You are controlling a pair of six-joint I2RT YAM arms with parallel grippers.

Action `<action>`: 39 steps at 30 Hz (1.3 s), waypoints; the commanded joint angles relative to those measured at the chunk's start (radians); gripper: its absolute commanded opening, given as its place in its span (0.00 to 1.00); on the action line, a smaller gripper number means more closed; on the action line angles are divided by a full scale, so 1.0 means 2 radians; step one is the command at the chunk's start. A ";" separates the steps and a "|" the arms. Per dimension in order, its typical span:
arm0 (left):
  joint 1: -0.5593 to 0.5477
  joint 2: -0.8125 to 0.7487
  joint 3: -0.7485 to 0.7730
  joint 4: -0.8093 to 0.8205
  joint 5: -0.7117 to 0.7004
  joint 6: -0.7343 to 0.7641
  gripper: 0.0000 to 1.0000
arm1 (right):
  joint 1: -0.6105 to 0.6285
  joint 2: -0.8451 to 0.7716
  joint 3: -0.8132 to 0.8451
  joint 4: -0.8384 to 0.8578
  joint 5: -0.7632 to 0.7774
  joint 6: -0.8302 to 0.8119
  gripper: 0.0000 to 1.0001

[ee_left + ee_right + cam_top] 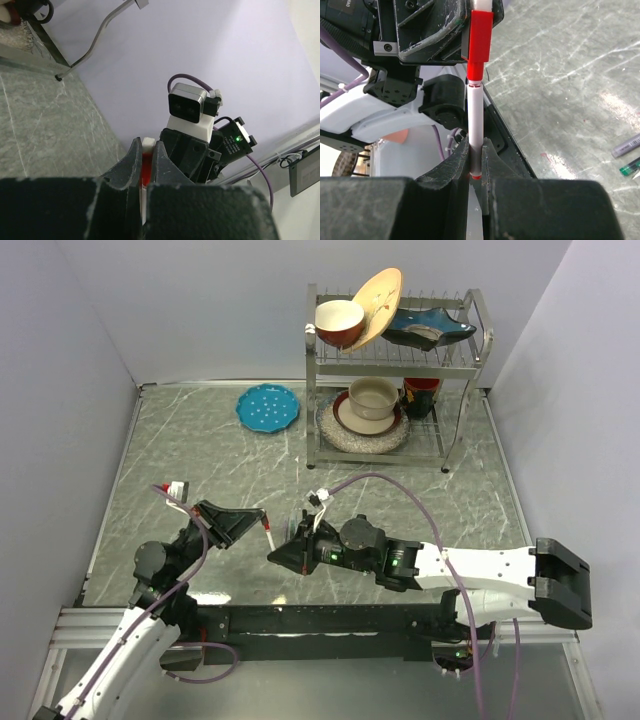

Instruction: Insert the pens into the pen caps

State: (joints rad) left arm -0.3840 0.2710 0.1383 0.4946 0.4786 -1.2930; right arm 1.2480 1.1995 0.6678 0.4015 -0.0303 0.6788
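Note:
In the right wrist view my right gripper is shut on the lower end of a white pen with a red end, held upright. The pen's upper end sits in a red pen cap, pinched by the left gripper's dark jaws above it. In the left wrist view my left gripper is shut on that red cap, with the right gripper's body just beyond. From above, both grippers meet over the table, left gripper, right gripper, with the pen between them. Two more pens, grey and dark green, lie on the table.
A metal dish rack with bowls and plates stands at the back right. A blue perforated plate lies to its left. Walls close in the marble table on the left, back and right.

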 commanded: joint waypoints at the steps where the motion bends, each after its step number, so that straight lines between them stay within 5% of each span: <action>1: -0.004 -0.002 0.027 -0.023 0.034 0.014 0.01 | -0.004 -0.028 0.006 0.026 0.037 -0.008 0.00; 21: -0.017 0.079 -0.013 0.018 0.061 0.061 0.01 | -0.072 -0.020 0.099 -0.030 0.037 -0.053 0.00; 39: -0.101 0.210 -0.035 0.090 0.058 0.074 0.01 | -0.133 0.013 0.160 -0.044 0.013 -0.105 0.00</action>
State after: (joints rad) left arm -0.4873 0.6281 0.1265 0.7258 0.3412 -1.1553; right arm 1.0462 1.2335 0.8272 0.0151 -0.1890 0.5053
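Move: The left hand holds the red pen cap and the right hand the white pen near its tail, already joined. The cap lies about 5 cm ahead, 2 cm to the left and 4 cm above the right hand; the pen's middle is some 4 cm back, 1 cm right and 3 cm below the left. Down on the table, from the right hand, the green pen is about 10 cm ahead and 3 cm right, the purple pen 10 cm ahead and 1 cm right, both roughly 20 cm below. Forward, down and to the right, both hands travel together after barely moving at first, each about 6 cm, keeping the pen and the cap pinched and in contact above the pens on the table. The right hand goes slightly farther, closing towards the cap by about a centimetre, while its left-pointing fingers tip down some 15 degrees; the left hand tilts only slightly. ##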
